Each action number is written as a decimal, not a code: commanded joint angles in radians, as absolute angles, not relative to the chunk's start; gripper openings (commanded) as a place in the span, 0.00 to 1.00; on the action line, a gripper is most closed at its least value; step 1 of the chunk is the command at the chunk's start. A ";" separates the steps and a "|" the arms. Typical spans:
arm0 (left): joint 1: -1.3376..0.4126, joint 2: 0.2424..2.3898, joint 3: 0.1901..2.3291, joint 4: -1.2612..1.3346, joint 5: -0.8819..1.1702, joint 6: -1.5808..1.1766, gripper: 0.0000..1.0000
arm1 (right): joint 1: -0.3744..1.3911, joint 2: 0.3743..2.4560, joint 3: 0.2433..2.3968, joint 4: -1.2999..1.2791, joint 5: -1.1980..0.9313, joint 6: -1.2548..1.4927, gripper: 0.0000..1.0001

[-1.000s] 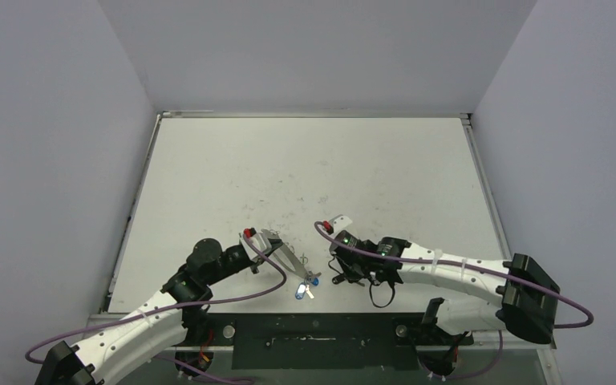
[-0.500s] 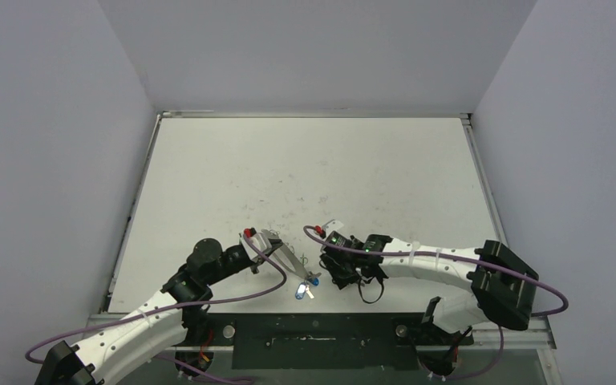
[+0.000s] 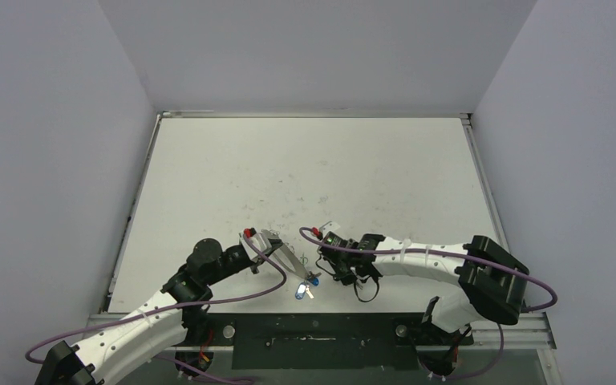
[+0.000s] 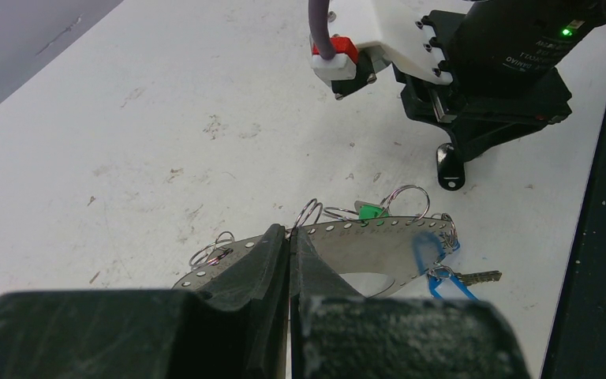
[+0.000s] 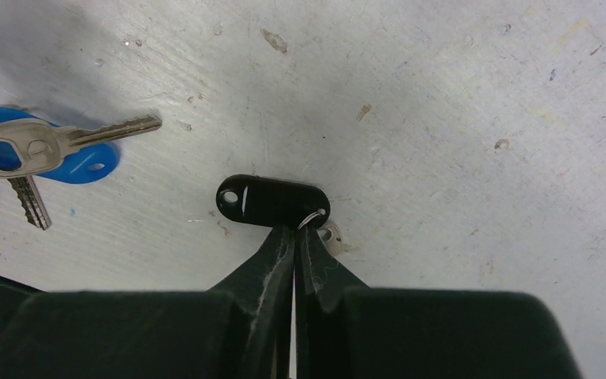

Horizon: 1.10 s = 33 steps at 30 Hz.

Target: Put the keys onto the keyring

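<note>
My left gripper [image 4: 289, 233] is shut on the keyring [image 4: 379, 245], a curved silvery perforated band with several small wire rings along its edge. A green tag [image 4: 371, 211] and a blue-tagged key [image 4: 442, 280] hang on its far end. In the top view the keyring [image 3: 293, 261] slants from the left gripper [image 3: 273, 241] toward the near edge. My right gripper [image 5: 293, 233] is shut on the end of a black-tagged key [image 5: 272, 201], by its small wire ring. This key sits just right of the blue-tagged keys [image 5: 31, 150]. The right gripper [image 3: 322, 273] stands close beside the keyring's far end.
The white table [image 3: 313, 176] is scuffed and stained. A dark rail [image 3: 313, 329] runs along its near edge, close below the keys. Purple cables [image 3: 249, 297] loop off both wrists.
The right arm has moved left toward the keyring's far end. Its gripper opened and has shut again on the black-tagged key. The left arm and the keyring have stayed still.
</note>
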<state>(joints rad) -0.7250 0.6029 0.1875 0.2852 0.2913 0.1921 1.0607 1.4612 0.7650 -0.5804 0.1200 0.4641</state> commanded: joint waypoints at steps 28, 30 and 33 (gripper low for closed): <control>-0.730 0.647 0.231 0.341 0.319 0.181 0.00 | 0.764 1.325 1.077 -0.672 -0.340 0.101 0.00; -0.729 0.662 0.235 0.356 0.319 0.170 0.00 | 0.764 1.350 1.108 -0.670 -0.393 0.076 0.00; -0.730 0.679 0.244 0.371 0.315 0.156 0.00 | 0.767 1.374 1.141 -0.654 -0.461 0.045 0.00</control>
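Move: The right gripper is down at the table with its fingers shut on the small ring of the black tag. From it, the middle of the metal keyring is about 13 cm left, 5 cm ahead and some 8 cm up. The blue tags lie roughly 10 cm left and 1 cm back at table height; the green tag is about 10 cm left, 2 cm ahead and 4 cm up. From the left gripper, the keyring's middle is about 2 cm right, 3 cm back and 5 cm below. Keep the right fingers shut on the black tag's ring and lift it off the table, slowly at first, then faster, about 13 cm up in all. Ease forward some 6 cm as you climb, then swing left over the last stretch towards the keyring in the left gripper, rolling the wrist about 25 degrees so the fingertips swing out to the left. ##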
